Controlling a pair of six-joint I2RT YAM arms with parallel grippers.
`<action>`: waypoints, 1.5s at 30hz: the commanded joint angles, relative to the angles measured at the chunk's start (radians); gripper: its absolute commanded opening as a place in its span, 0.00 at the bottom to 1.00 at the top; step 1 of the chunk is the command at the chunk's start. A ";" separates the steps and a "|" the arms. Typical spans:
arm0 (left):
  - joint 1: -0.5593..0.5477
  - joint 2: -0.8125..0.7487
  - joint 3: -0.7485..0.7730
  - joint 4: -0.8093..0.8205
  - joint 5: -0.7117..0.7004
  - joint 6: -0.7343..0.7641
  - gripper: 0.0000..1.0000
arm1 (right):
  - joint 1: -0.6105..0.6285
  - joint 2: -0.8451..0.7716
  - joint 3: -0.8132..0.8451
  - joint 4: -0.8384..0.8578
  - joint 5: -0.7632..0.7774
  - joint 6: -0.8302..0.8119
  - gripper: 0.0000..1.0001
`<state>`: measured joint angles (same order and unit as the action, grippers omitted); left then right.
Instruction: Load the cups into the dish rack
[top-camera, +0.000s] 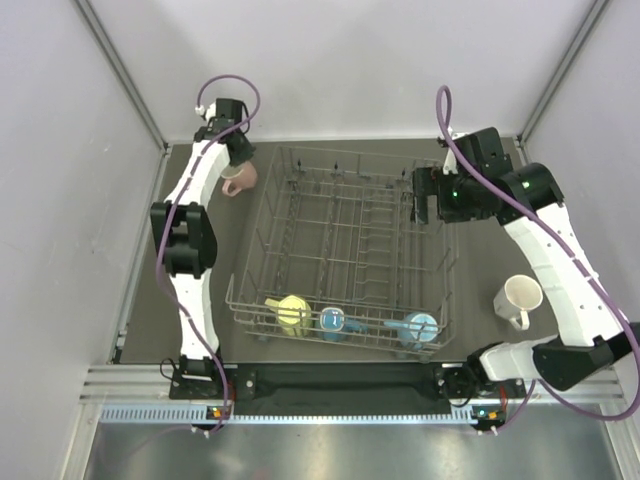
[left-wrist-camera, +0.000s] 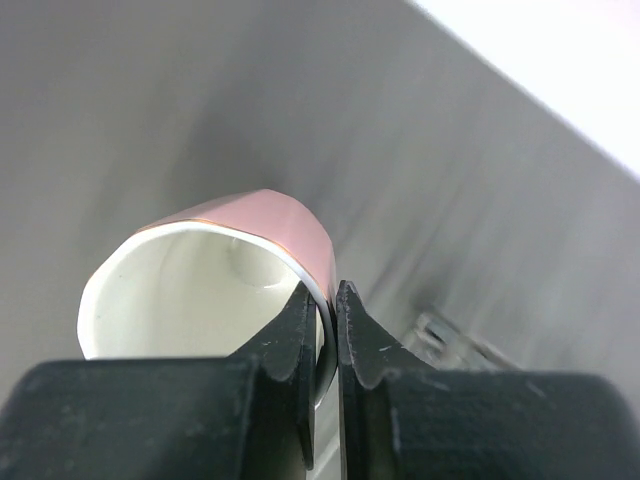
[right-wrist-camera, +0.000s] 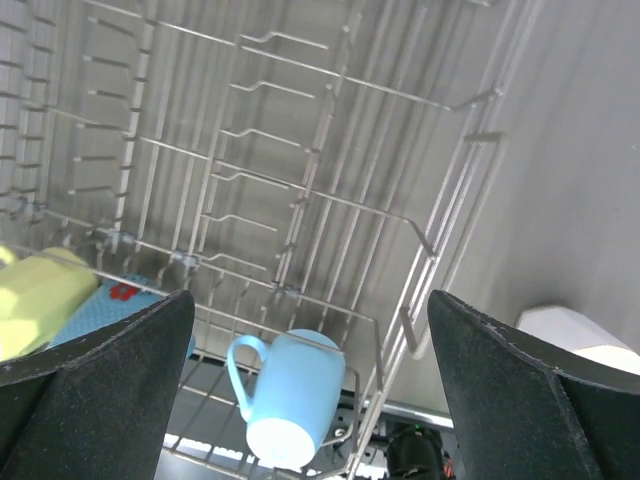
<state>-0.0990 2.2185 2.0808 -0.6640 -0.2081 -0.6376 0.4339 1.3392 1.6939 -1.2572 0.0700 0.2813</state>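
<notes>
At the far left of the table, beside the dish rack (top-camera: 262, 215), my left gripper (top-camera: 236, 168) is shut on the rim wall of the pink cup (top-camera: 242, 181). In the left wrist view the gripper (left-wrist-camera: 322, 292) has one finger inside the pink cup (left-wrist-camera: 250, 225) and one outside. The yellow cup (top-camera: 291, 313), blue cup (top-camera: 333, 322) and light blue cup (top-camera: 418, 328) lie in the rack's near row. The white cup (top-camera: 519, 299) stands on the table right of the rack. My right gripper (top-camera: 425, 205) hangs open over the rack's far right part, holding nothing.
The right wrist view looks down through the right gripper (right-wrist-camera: 310, 295) at the rack wires (right-wrist-camera: 300, 170), the light blue cup (right-wrist-camera: 295, 395), yellow cup (right-wrist-camera: 40, 300), blue cup (right-wrist-camera: 110, 305) and white cup (right-wrist-camera: 575, 335). Grey walls enclose the table on three sides.
</notes>
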 joint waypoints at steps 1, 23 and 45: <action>0.001 -0.279 0.058 0.038 -0.057 -0.013 0.00 | -0.030 -0.026 0.027 0.041 -0.056 -0.036 1.00; -0.053 -0.895 -0.505 0.806 0.667 -0.686 0.00 | -0.037 -0.124 0.024 0.392 -0.599 0.019 1.00; -0.294 -0.763 -0.709 1.606 0.656 -1.376 0.00 | -0.069 -0.189 -0.138 0.846 -0.800 0.272 0.94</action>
<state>-0.3706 1.4666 1.3598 0.6849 0.4892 -1.8999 0.3767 1.1564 1.5723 -0.4984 -0.6716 0.5205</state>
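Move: The left hand already has the pink cup by its rim, the cup's middle about 3 cm back of its fingertips and 5 cm below. It is taken to the open right gripper, roughly 31 cm back, 45 cm to the right and 14 cm higher. From the right hand, the pink cup lies some 28 cm ahead, 46 cm left and 19 cm below; the dish rack's middle about 7 cm ahead, 18 cm left, 24 cm below; the light-blue cup about 14 cm back, 3 cm left, 21 cm below. Up and back first, fast, the left arm lifts the pink cup about 35 cm, then swings it to the right towards the right gripper over the rack's far part, its wrist rolling some 90 degrees to lay the cup over, rim pinch kept. The right hand, empty and open, rises about 17 cm and moves left, turning its fingers up towards the cup. ##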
